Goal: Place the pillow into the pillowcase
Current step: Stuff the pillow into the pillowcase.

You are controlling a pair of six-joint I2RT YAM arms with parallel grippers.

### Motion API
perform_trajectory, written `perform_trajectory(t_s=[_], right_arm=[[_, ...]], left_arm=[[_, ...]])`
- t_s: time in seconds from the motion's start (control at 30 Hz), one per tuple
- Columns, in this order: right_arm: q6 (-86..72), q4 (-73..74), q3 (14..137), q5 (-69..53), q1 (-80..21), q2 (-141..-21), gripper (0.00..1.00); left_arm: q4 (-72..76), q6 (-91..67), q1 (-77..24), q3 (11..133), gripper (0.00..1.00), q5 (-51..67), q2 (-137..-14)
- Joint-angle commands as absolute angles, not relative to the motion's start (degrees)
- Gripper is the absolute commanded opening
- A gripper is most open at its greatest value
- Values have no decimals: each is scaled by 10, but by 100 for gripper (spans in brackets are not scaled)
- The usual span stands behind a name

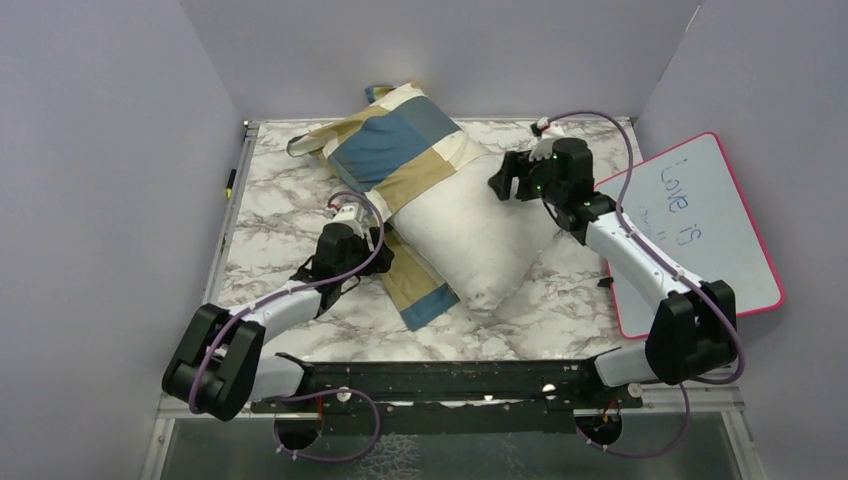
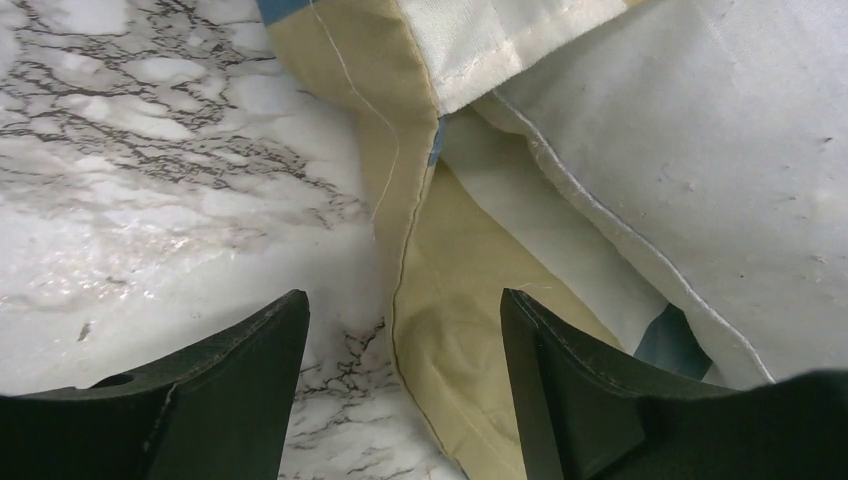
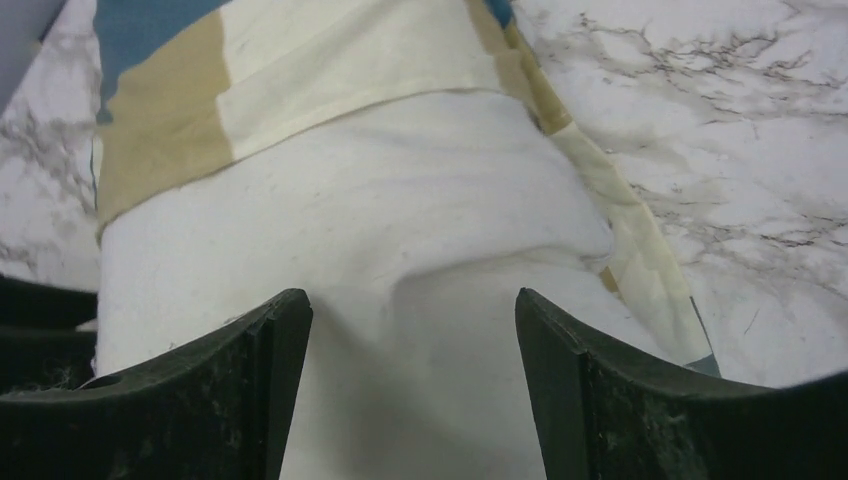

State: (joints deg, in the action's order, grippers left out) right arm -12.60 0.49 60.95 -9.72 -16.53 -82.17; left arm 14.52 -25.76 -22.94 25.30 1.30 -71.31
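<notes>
The off-white pillow lies slantwise in the middle of the marble table, its far end inside the blue, tan and cream pillowcase. A lower flap of the pillowcase trails out under the pillow toward the front. My left gripper is at the pillow's left side, open. In the left wrist view its jaws straddle the tan edge of the pillowcase and bare table, with the pillow to the right. My right gripper is open at the pillow's right side. Its jaws stand wide over the pillow, below the pillowcase's hem.
A pink-rimmed whiteboard with writing leans at the right, under the right arm. A small pen lies by the table's left edge. Grey walls close in the table on three sides.
</notes>
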Motion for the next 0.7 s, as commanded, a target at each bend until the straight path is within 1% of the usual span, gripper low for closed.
perform_trajectory(t_s=[0.0, 0.03, 0.07, 0.13, 0.2, 0.3, 0.33, 0.37, 0.43, 0.47, 0.53, 0.67], right_arm=[[-8, 115, 626, -94, -225, -799, 80], [-6, 124, 630, -76, -237, -797, 83], [16, 129, 635, -62, -252, -796, 99], [55, 119, 636, -45, -286, -798, 100], [99, 87, 625, -36, -329, -803, 100], [151, 33, 610, -11, -398, -821, 100], [166, 21, 610, 5, -416, -832, 100], [182, 12, 614, 25, -431, -845, 100], [210, 5, 625, 58, -457, -875, 100], [216, -3, 633, 81, -466, -890, 100], [199, 7, 660, 163, -479, -910, 100], [123, 137, 751, 209, -481, -900, 100]], left_arm=[[260, -284, -229, 235, 73, 61, -751], [276, -289, -229, 230, 73, 62, -760], [288, -293, -229, 227, 73, 61, -771], [308, -300, -230, 229, 73, 61, -792], [324, -302, -229, 235, 70, 61, -813], [345, -298, -230, 245, 57, 69, -842], [352, -295, -230, 247, 49, 76, -846], [359, -294, -229, 246, 35, 82, -847], [370, -295, -229, 242, 3, 81, -842], [377, -293, -230, 239, 0, 79, -837], [383, -291, -229, 233, 0, 71, -824], [384, -289, -229, 232, 0, 68, -803]])
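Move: The pillowcase's tan lower edge lies just under the left hand's open fingers, about 3 cm down, 1 ahead and 2 to the right. The upper rim's near corner is some 8 cm ahead and slightly above this hand; the bare part of the pillow is about 16 cm to its right and 4 ahead. From the raised right hand, the bare pillow's middle is roughly 9 cm back, 4 left and 12 below, the middle of the upper rim 10 cm left and 1 ahead, 7 below. The pillowcase's tan lower edge is pinched by the left hand, which sinks about 3 cm and slides a little right and forward with fingers open, shuts them on the cloth, then lifts about 2 cm. The right hand, opening fully, sweeps some 14 cm left and half as far back across the pillow, dips slightly and rolls its left side down, its fingertips ending in the white cloth. ##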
